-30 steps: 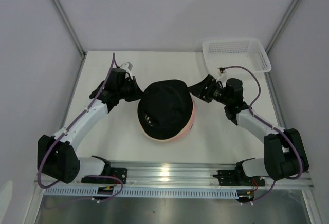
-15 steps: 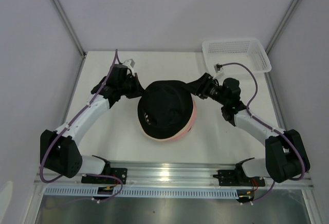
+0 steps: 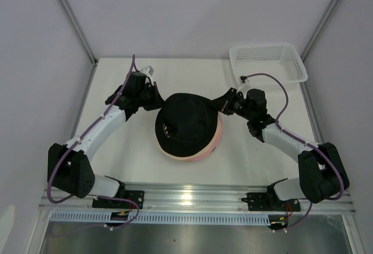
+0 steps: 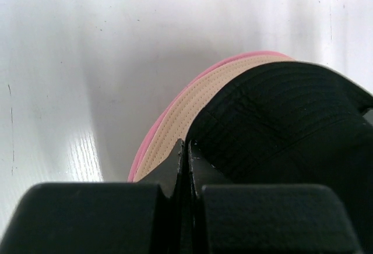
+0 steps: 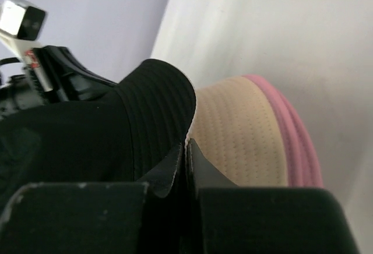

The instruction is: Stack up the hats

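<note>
The hats lie in one pile at mid-table. A black hat (image 3: 187,124) is on top, over a beige-and-pink hat (image 3: 218,136) and a pink brim (image 3: 187,157). My left gripper (image 3: 156,103) is shut on the black hat's upper-left brim. In the left wrist view its closed fingertips (image 4: 186,144) meet where the black hat (image 4: 285,120) overlaps the beige brim (image 4: 192,105). My right gripper (image 3: 221,107) is shut on the black brim at the right. In the right wrist view its tips (image 5: 187,142) pinch the brim's edge, with the black hat (image 5: 116,131) left and the beige brim (image 5: 239,137) right.
A white mesh basket (image 3: 268,62) stands at the back right corner of the table. Grey walls close in both sides and the back. The left arm's wrist (image 5: 55,73) shows beyond the black hat in the right wrist view.
My right gripper moved left to the black hat's brim and closed on it. My left gripper stayed shut and crept slightly back, and the hat's top shifted a little.
</note>
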Tool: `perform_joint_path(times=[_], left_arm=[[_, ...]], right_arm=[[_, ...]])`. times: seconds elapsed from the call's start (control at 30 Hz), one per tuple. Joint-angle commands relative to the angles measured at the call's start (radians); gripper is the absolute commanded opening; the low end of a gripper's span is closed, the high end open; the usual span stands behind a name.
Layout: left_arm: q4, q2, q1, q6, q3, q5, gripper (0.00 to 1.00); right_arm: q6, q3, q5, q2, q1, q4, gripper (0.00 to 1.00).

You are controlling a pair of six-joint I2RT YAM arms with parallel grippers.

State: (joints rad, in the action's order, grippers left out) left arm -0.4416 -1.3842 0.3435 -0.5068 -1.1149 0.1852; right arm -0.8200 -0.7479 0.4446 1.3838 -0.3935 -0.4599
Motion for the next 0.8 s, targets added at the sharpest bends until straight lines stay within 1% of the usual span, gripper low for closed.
perform_joint_path(times=[0.0, 0.13, 0.17, 0.3, 0.33, 0.37, 0.4, 0.43, 0.47, 0.5, 0.53, 0.57, 0.6, 0.63, 0.7, 0.73, 0.77], left_arm=[[0.046, 0.0, -0.006, -0.022, -0.002, -0.073, 0.01], [0.064, 0.022, 0.005, -0.058, 0.099, -0.138, 0.01], [0.084, 0.025, 0.006, -0.061, 0.136, -0.142, 0.01], [0.101, 0.066, 0.009, -0.061, 0.193, -0.154, 0.01], [0.092, 0.1, 0.011, -0.058, 0.191, -0.162, 0.06], [0.081, 0.12, 0.009, -0.052, 0.19, -0.17, 0.1], [0.064, 0.146, 0.009, -0.049, 0.184, -0.18, 0.15], [0.058, 0.199, 0.009, -0.035, 0.173, -0.211, 0.32], [0.05, 0.226, 0.009, -0.026, 0.164, -0.222, 0.4], [0.04, 0.252, 0.009, -0.018, 0.153, -0.233, 0.48], [0.02, 0.275, 0.008, -0.007, 0.12, -0.248, 0.67], [0.006, 0.319, 0.008, 0.01, 0.104, -0.257, 0.74], [-0.011, 0.336, 0.008, 0.016, 0.072, -0.268, 0.79], [-0.044, 0.356, 0.006, 0.033, 0.041, -0.297, 0.85], [-0.081, 0.416, 0.006, 0.047, -0.003, -0.329, 0.99], [-0.115, 0.436, 0.006, 0.062, -0.026, -0.357, 0.99], [-0.137, 0.457, 0.006, 0.071, -0.048, -0.371, 1.0]], right_arm=[[0.114, 0.025, -0.133, 0.001, -0.001, 0.128, 0.0], [0.176, 0.119, -0.191, -0.011, -0.022, 0.132, 0.0], [0.183, 0.125, -0.201, -0.011, -0.03, 0.139, 0.0], [0.229, 0.099, -0.202, -0.023, -0.051, 0.196, 0.01], [0.234, 0.081, -0.213, -0.037, -0.051, 0.258, 0.1], [0.243, 0.038, -0.219, -0.055, -0.051, 0.291, 0.29], [0.26, 0.013, -0.224, -0.075, -0.051, 0.323, 0.58], [0.29, -0.016, -0.251, -0.118, -0.051, 0.398, 0.68], [0.309, -0.08, -0.268, -0.14, -0.053, 0.438, 0.85], [0.329, -0.115, -0.289, -0.159, -0.051, 0.484, 0.93], [0.358, -0.151, -0.326, -0.195, -0.05, 0.568, 0.99], [0.376, -0.186, -0.337, -0.209, -0.044, 0.605, 1.0], [0.392, -0.253, -0.343, -0.222, -0.039, 0.639, 0.99], [0.416, -0.286, -0.359, -0.233, -0.022, 0.703, 1.0], [0.426, -0.371, -0.386, -0.265, -0.005, 0.765, 0.99], [0.441, -0.396, -0.415, -0.275, 0.007, 0.829, 0.99], [0.443, -0.416, -0.434, -0.296, 0.013, 0.858, 1.0]])
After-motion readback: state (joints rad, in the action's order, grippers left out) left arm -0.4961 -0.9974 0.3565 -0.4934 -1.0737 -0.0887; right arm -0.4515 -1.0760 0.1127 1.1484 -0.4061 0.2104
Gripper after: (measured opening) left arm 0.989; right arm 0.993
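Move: The black hat, its brim already pinched by both hands, has its middle about 10 cm to the left hand's right and 9 cm back, roughly level. From the right hand it lies about 14 cm left and 8 cm back, a little below. The beige and pink hats sit right under it, their middle some 4 cm lower. The white basket stands on the table about 30 cm ahead and 24 cm right of the right hand, some 15 cm lower. Down and slightly back, both hands draw the pinched far edges of the black brim over the hats below, the left sinking about 4 cm and the right about 6, the right wrist rolling its left side down. Then the fingers open wide and let go, and both rise quickly and spread outward, away from the hat, the left fingers tipping up some 20 degrees. ##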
